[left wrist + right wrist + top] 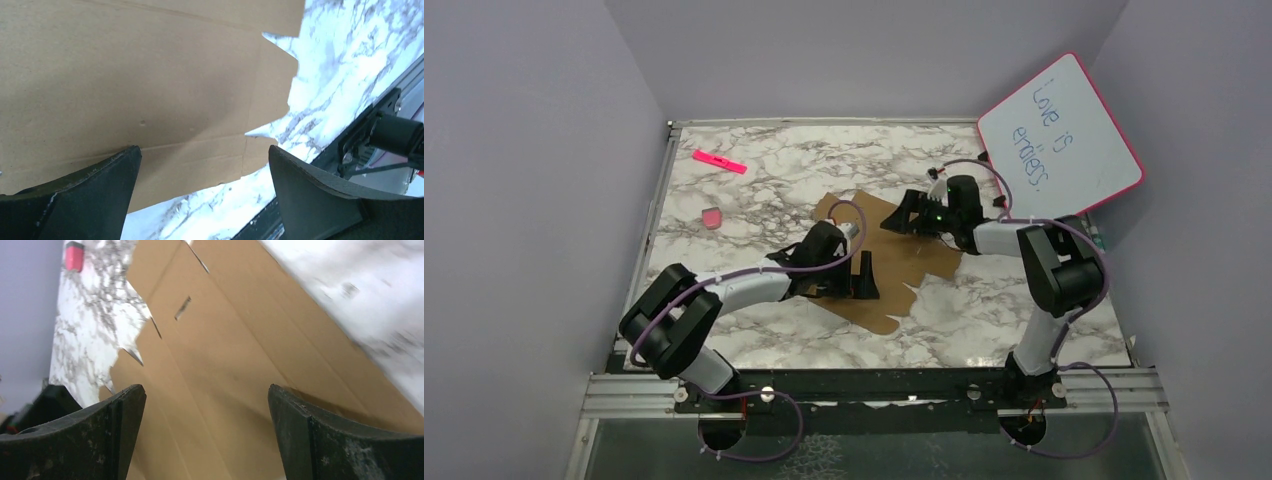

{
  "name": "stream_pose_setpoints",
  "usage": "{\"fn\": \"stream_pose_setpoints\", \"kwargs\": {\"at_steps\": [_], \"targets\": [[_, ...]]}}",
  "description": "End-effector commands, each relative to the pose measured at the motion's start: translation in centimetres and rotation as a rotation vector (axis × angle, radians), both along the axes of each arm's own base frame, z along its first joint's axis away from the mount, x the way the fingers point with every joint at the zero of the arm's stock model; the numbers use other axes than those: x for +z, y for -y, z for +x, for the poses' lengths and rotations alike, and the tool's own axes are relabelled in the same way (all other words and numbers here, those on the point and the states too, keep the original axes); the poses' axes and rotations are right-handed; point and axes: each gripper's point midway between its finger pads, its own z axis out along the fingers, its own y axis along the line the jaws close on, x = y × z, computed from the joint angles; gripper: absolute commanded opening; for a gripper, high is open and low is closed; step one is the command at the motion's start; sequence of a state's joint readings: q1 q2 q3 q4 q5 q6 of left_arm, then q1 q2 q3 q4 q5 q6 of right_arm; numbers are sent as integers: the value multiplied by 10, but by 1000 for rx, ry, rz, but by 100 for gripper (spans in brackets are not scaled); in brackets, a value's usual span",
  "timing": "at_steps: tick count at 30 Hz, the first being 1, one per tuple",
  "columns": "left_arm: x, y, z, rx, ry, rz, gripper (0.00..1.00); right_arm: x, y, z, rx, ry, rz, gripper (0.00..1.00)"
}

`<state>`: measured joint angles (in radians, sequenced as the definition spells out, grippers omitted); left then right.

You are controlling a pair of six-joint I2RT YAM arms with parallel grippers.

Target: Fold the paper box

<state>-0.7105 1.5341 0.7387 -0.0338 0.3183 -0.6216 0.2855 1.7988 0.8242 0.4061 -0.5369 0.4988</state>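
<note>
The paper box (pixel 894 262) is a flat brown die-cut cardboard sheet with flaps and tabs, lying on the marble table in the middle. My left gripper (pixel 865 278) is open and low over the sheet's near-left part; its wrist view shows the sheet (pixel 125 85) under the spread fingers (pixel 100 195), with the sheet's edge between them. My right gripper (pixel 902 217) is open and low over the sheet's far edge; its wrist view shows creased cardboard (pixel 220 355) between the fingers (pixel 320 440). Neither gripper holds anything.
A pink-framed whiteboard (pixel 1060 135) with writing leans at the back right. A pink marker (pixel 719 161) and a small pink eraser (pixel 711 217) lie at the back left; the eraser also shows in the right wrist view (pixel 75 255). The table's metal rail (pixel 874 380) runs along the near edge.
</note>
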Motion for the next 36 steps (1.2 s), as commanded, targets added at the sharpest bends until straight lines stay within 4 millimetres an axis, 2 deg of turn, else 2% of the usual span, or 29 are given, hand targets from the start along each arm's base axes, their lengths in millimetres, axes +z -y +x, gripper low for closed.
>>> {"fn": "stream_pose_setpoints", "kwargs": {"at_steps": [1,4,8,12,17,20,24,27,32,36], "targets": [[8,-12,-8,68,10,35,99,26,-32,8,127,46,55,97],[33,-24,14,131,127,80,99,47,-30,12,128,101,37,97],[67,-41,53,207,271,117,99,67,-17,2,82,139,3,98],[82,-52,97,260,318,99,99,63,5,-19,-23,127,-37,99],[87,-43,147,275,312,26,99,53,34,-43,-136,130,-83,100],[82,-34,175,271,310,15,99,47,50,-54,-196,133,-86,100],[59,-24,205,253,256,13,99,34,63,-68,-236,112,-63,100],[39,-27,221,267,226,35,99,28,66,-72,-244,109,-53,100],[10,-44,226,311,148,60,99,13,76,-68,-286,89,-72,100],[-6,-64,211,362,94,79,99,0,75,-62,-284,59,-65,100]]}}
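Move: The flat box's far-left end lies about 20 cm ahead of the left gripper and 6 cm to its left, at fingertip level. The box's right-hand end is some 9 cm back and 8 cm to the right of the right gripper, also just below it. The box's middle sits about 4 cm ahead and 2 cm right of the left gripper, while the pink block is roughly 16 cm ahead and 36 cm left of that gripper. Lift both open grippers clear of the box to re-place them: carry the left one forward in an arc about 22 cm, turning some 20 degrees counter-clockwise, and set it low over the far-left end. Let the right one run on slightly left while rising, then bring it back and right past its start and down to the right-hand end, turning clockwise. ##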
